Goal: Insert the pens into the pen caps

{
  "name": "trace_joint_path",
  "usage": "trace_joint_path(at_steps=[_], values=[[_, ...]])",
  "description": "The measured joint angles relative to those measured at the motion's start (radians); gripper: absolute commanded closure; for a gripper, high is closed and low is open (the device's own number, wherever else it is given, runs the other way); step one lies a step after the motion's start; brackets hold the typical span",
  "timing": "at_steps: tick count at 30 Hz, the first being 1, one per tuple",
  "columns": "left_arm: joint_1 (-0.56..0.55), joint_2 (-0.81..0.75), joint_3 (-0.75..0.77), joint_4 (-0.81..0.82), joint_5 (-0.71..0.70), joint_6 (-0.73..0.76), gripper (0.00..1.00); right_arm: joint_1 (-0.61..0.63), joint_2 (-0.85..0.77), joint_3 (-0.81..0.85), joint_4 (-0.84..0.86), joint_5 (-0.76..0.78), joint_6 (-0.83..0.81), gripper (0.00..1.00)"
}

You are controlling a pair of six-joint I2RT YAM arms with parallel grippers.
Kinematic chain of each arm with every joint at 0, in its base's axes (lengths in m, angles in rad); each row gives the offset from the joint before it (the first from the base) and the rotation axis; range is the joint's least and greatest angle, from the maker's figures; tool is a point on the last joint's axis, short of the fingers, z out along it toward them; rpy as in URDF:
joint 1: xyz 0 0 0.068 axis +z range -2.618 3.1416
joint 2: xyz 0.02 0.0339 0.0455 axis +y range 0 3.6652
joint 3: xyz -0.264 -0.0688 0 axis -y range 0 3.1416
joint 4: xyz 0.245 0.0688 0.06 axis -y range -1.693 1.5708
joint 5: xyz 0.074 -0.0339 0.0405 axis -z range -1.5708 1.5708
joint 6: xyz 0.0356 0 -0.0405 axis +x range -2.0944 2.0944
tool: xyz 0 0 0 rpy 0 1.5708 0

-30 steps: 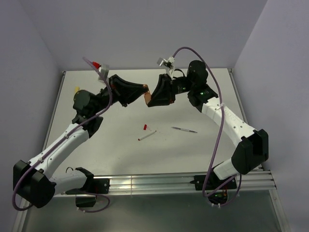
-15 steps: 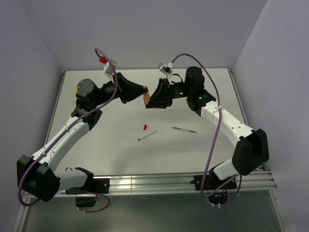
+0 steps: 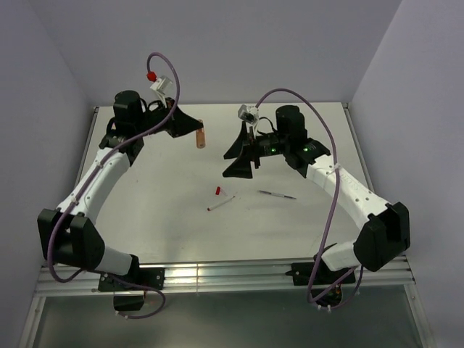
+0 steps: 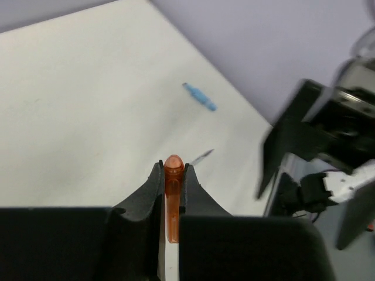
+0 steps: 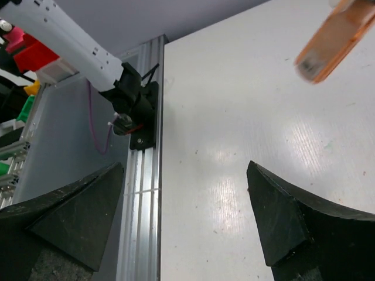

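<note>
My left gripper (image 3: 194, 132) is shut on an orange pen (image 3: 201, 137) and holds it above the far left of the table; in the left wrist view the orange pen (image 4: 173, 175) stands between the closed fingers of the left gripper (image 4: 173, 167). My right gripper (image 3: 231, 160) hangs open and empty to the right of it. In the right wrist view the right gripper (image 5: 184, 193) has wide-spread jaws, and the orange pen (image 5: 334, 41) shows blurred at the top right. On the table lie a red pen cap (image 3: 217, 191), a thin white pen (image 3: 221, 204) and a thin grey pen (image 3: 276, 194). A blue pen (image 4: 199, 97) lies further off.
An aluminium rail (image 3: 217, 274) runs along the table's near edge, and the rail (image 5: 143, 193) also shows below the right gripper. Grey walls close in the table at the back and sides. The right arm (image 4: 328, 134) fills the right of the left wrist view.
My right gripper has opened and let go of the orange pen. The left arm has swung back to the left with the pen, so the two grippers now stand apart.
</note>
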Motion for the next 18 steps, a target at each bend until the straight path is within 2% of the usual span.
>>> trace_joint_path(at_steps=[9,13,18], values=[[0.18,0.351,0.314,-0.542,-0.041,0.419,1.0,-0.01,-0.031,-0.022,-0.134,0.029,-0.126,0.04],[0.262,0.524,0.432,-0.723,-0.107,0.558,1.0,-0.023,-0.033,-0.042,-0.159,0.041,-0.148,0.04],[0.355,0.752,0.632,-0.871,-0.177,0.68,1.0,-0.028,-0.034,-0.056,-0.185,0.056,-0.166,0.04]])
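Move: Out beyond the left hand, which still holds the orange pen, a free spot beside the pink pen lies about 17 cm ahead, 26 cm to its left and 32 cm below. At that depth, the pink pen is about 18 cm ahead and 34 cm left, the yellow pen 20 cm ahead and 39 cm left. From the right hand, that spot is about 29 cm ahead, 40 cm left; the white marker is 4 cm ahead, 5 cm left, and the red cap 9 cm ahead, 6 cm left, all some 29 cm down. Sweeping down, left and forward in one quick arc of about 32 cm, the left hand keeps the orange pen pinched and carries it towards the table beside the pink pen, its fingers tipping some 40 degrees further downward. The right hand, empty and still wide open, sinks about 4 cm towards the table and drifts slightly right. ##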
